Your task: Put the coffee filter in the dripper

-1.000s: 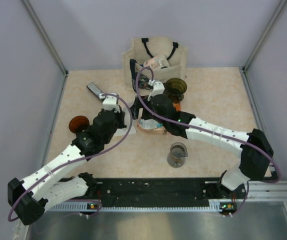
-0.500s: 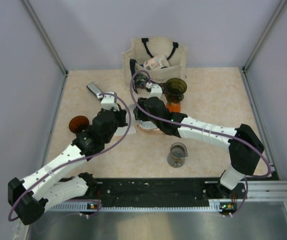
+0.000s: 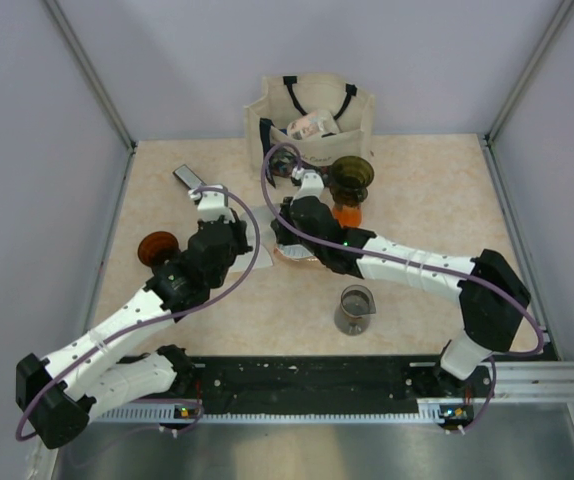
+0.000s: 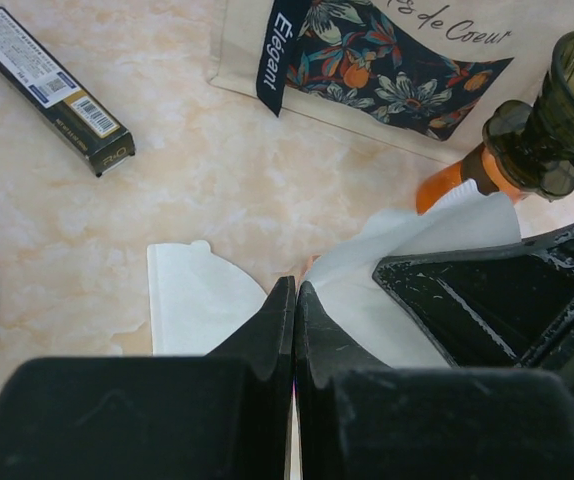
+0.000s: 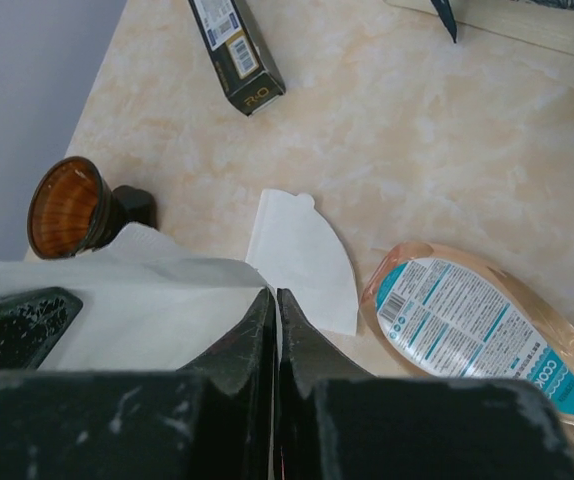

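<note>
A white coffee filter (image 4: 407, 260) (image 5: 137, 300) hangs off the table between my two grippers. The left gripper (image 4: 295, 283) is shut on one edge of it, and the right gripper (image 5: 274, 292) is shut on the opposite edge; from above they meet at the table's middle (image 3: 264, 235). Another filter (image 4: 197, 300) (image 5: 302, 260) lies flat on the table just beyond the fingertips. An amber ribbed dripper (image 5: 67, 205) (image 3: 155, 247) stands to the left. A dark smoky dripper (image 4: 567, 110) (image 3: 350, 178) sits on an orange base to the right.
A canvas tote bag (image 3: 310, 115) stands at the back. A black box (image 3: 189, 180) (image 5: 235, 50) lies at the back left. A clear bottle with a teal label (image 5: 477, 320) lies under the right arm. A glass server (image 3: 355, 308) stands near the front.
The right gripper has closed from wide open onto the filter's edge and shifted slightly left. The left arm has stayed shut and nearly still.
</note>
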You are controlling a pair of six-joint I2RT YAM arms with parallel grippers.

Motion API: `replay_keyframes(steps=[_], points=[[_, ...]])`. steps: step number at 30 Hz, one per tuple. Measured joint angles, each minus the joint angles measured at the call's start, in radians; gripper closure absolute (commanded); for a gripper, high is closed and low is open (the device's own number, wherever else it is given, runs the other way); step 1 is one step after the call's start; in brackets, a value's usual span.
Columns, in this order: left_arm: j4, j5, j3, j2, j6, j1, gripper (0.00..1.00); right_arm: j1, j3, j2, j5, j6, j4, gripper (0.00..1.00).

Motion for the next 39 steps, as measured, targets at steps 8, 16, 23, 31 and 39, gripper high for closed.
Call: replay_keyframes(steps=[8,16,23,31,39], points=[[-0.033,-0.019,0.0,0.0,-0.012,-0.005,1.0,0.002,-0.022,-0.024,-0.055,-0.048,-0.014,1.0],[-0.026,0.109,-0.005,-0.013,0.022,-0.003,0.22,-0.002,-0.024,-0.027,-0.074,-0.102,-0.07,1.0],[0.023,0.34,-0.068,-0.173,0.045,-0.003,0.01,-0.043,0.037,-0.06,-0.087,-0.173,-0.207,1.0],[0.035,0.325,-0.115,-0.313,0.029,-0.003,0.01,-0.26,0.193,-0.185,-0.198,-0.323,-0.412,1.0],[0.012,0.175,-0.132,-0.24,-0.013,-0.002,0.01,-0.489,0.401,-0.183,-0.32,-0.48,-0.625,1.0]])
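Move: Both grippers pinch the coffee filter. From the right gripper, the dripper lies about 12 cm ahead and 15 cm to the right, roughly 2 cm lower, with the orange carafe beneath it, 12 cm below the gripper. The pink bottle lies 5 cm ahead, 8 cm right and 16 cm below; the spare filter is 5 cm ahead, 9 cm left and 17 cm below. From the left gripper, the dripper is about 12 cm ahead, 22 cm right and 3 cm lower. Keep the right fingers shut on the filter's edge while the left gripper opens wide, lets go and backs off about 6 cm, rising, before easing forward and down again. After a small dip back and down, sweep the right gripper some 19 cm right, rising about 13 cm and reaching forward past the bottle to bring the filter over the dripper, rolling its left side down nearly 20 degrees. ##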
